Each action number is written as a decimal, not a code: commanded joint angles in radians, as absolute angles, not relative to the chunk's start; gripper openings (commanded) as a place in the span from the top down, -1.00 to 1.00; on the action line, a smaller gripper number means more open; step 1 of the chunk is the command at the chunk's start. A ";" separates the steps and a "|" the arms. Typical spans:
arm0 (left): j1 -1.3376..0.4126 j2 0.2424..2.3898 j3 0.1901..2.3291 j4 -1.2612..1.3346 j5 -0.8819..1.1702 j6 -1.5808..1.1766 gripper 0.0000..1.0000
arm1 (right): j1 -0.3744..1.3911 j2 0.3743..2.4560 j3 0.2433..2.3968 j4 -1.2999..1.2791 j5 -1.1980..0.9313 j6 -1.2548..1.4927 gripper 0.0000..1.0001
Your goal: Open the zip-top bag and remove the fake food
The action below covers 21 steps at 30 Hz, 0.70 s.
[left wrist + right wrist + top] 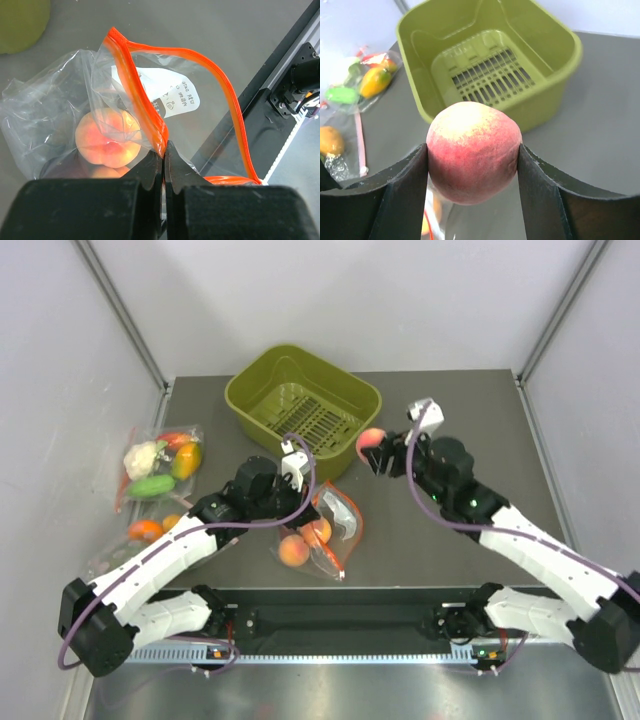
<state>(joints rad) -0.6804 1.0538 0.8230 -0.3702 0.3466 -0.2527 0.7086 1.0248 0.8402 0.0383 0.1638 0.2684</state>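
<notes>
The zip-top bag [335,525] lies at the table's near middle, its mouth open, its orange-red zip strip [145,107] gaping. My left gripper [296,472] is shut on one side of that strip; its closed tips [164,156] pinch the plastic in the left wrist view. Two peaches [295,550] remain inside the bag, one showing clearly through the plastic [107,137]. My right gripper [376,452] is shut on a third peach [474,150], pink-red with a pale top, and holds it above the table beside the green basket [547,97].
The green slotted basket [250,390] stands at the back middle. Two other clear bags lie at the left: one with cauliflower and cucumber [160,465], one with orange pieces [148,530]. The black rail [340,622] runs along the near edge.
</notes>
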 commanded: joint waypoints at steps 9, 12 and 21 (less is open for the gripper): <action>-0.669 1.023 0.850 -0.348 0.373 -0.232 1.00 | 0.607 1.544 1.379 0.061 -0.123 0.175 0.31; -0.666 1.023 0.850 -0.347 0.379 -0.235 1.00 | 0.606 1.643 1.449 0.049 -0.120 0.172 0.21; -0.661 1.026 0.850 -0.347 0.391 -0.233 1.00 | 0.594 1.763 1.528 0.058 -0.155 0.170 -0.83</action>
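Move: My right hand already holds a peach; the middle of the green basket it goes to lies about 24 cm ahead, 14 cm to my left and some 18 cm below it. From that hand, the zip-top bag with the remaining peaches is roughly 11 cm back and 13 cm left, and the bag of vegetables about 11 cm ahead and 48 cm left, both around 21 cm below. From my left hand, the basket is some 34 cm straight ahead and 9 cm lower. I swing the peach forward and left over the near right part of the basket with my right hand, about 14 cm out and 10 cm across, rising some 5 cm at first, then dipping roughly 8 cm while turning slightly counter-clockwise. As I dip and slow, I spread the fingers and let the peach go. My left hand stays put, still pinching the bag's orange zip edge. ##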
